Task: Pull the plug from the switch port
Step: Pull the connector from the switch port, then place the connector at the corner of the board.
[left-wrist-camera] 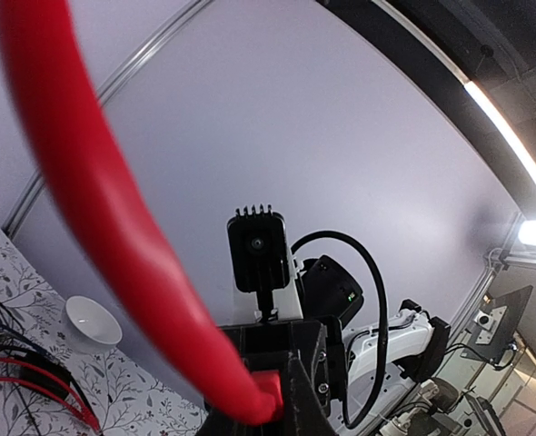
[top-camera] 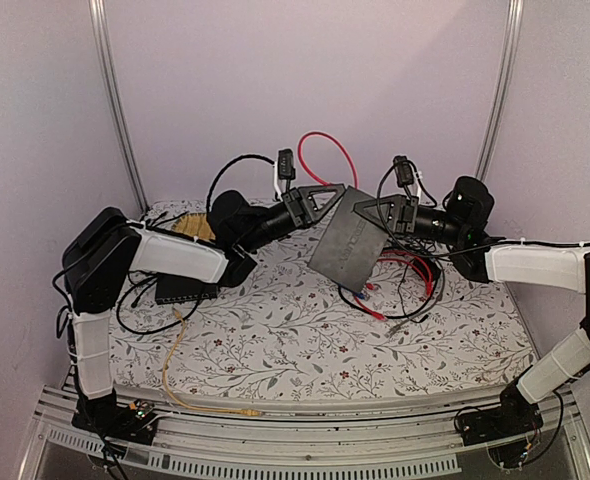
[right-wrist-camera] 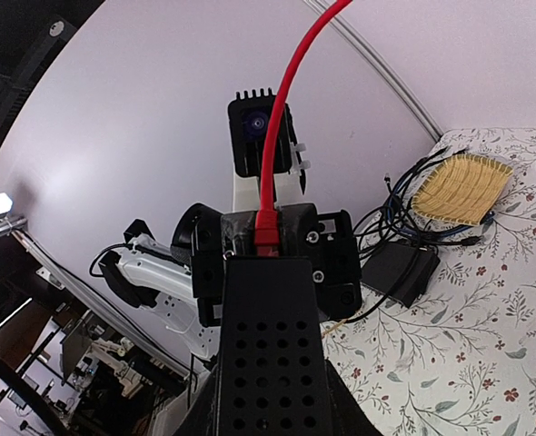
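Observation:
The switch (top-camera: 348, 247) is a flat dark box, lifted and tilted above the flowered cloth. My right gripper (top-camera: 377, 212) is shut on its right upper edge. In the right wrist view its perforated black face (right-wrist-camera: 268, 345) fills the space between my jaws. The red plug (right-wrist-camera: 266, 238) sits at the box's far thin edge, where the switch port is; the port itself is hidden behind it. My left gripper (top-camera: 325, 195) is shut on that plug (left-wrist-camera: 268, 400). The red cable (top-camera: 320, 148) loops up behind and sweeps across the left wrist view (left-wrist-camera: 95, 200).
A second black box (top-camera: 185, 290) lies at the left with a tan cable (top-camera: 175, 350) trailing to the table's front edge. A yellow woven mat (top-camera: 193, 226) lies behind it. Red and black cables (top-camera: 407, 282) tangle right of the switch. A white bowl (left-wrist-camera: 93, 322) sits on the cloth.

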`<state>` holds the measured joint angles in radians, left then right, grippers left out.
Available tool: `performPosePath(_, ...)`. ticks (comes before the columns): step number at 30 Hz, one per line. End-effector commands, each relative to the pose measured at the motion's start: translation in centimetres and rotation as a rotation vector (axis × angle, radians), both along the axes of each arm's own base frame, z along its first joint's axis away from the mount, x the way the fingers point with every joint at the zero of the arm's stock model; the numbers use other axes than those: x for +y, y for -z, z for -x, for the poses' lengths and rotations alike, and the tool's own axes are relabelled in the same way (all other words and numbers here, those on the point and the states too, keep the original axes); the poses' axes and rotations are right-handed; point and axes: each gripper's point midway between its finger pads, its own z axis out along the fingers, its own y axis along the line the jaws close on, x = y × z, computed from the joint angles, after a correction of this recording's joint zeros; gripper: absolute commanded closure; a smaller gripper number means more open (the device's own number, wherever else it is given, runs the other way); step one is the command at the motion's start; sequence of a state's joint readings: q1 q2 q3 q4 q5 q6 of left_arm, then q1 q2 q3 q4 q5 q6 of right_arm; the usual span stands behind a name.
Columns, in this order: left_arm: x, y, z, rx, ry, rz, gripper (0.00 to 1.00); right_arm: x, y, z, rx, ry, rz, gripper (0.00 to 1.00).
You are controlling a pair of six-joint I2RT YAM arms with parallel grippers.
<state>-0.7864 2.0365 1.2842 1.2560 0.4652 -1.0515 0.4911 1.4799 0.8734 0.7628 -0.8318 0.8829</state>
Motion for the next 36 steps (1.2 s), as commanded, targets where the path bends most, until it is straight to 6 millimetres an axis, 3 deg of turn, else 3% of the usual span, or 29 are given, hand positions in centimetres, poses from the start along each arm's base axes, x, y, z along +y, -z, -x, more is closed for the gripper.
performPosePath(1,5.2,-4.6,-2.4,-0.064,-0.189,0.154,1.00,-1.8,-4.0,0.0,-0.106,0.056,-0.085,0.99)
performPosePath(15,6.7,-3.2,-3.2,-0.011,-0.286,0.200,1.00,-1.8,-4.0,0.1,-0.106,0.057,-0.088,0.99)
performPosePath(16,7.3,-4.6,-2.7,-0.027,-0.291,0.221,1.00,-1.8,-4.0,0.1,-0.106,0.057,-0.087,0.99)
performPosePath(18,7.8,-5.0,-2.7,-0.033,-0.305,0.229,1.00,-1.8,-4.1,0.1,-0.108,0.056,-0.088,0.99)
performPosePath(29,8.9,-5.0,-3.0,-0.025,-0.352,0.236,1.00,-1.9,-4.4,0.1,-0.112,0.055,-0.090,0.99)
performPosePath(36,8.2,-4.9,-3.3,-0.037,-0.327,0.192,1.00,-2.2,-4.6,-0.2,-0.116,0.065,-0.086,0.99)
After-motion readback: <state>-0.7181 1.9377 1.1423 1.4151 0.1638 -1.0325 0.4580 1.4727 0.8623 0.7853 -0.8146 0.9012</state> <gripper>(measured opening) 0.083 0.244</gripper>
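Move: The plug is already between my left fingers, still in the switch port. From my left hand the switch's middle lies about 6 cm back, 6 cm down and 1 cm right; the cable coil on the table is roughly 14 cm right, level fore and aft, 30 cm below. From my right hand, which holds the switch, the plug is some 3 cm ahead, 3 cm left, 2 cm up; the switch's middle is 4 cm back, 2 cm left, 4 cm down. Keeping both grips shut, I work the plug with my left hand, easing about 1 cm back, left and slightly down, my right hand drawn along with the switch. Then the plug comes free and my left hand jumps about 9 cm left, forward and up, away from the switch, turning some 15 degrees counter-clockwise, while my right hand recoils 2–3 cm right and forward. ##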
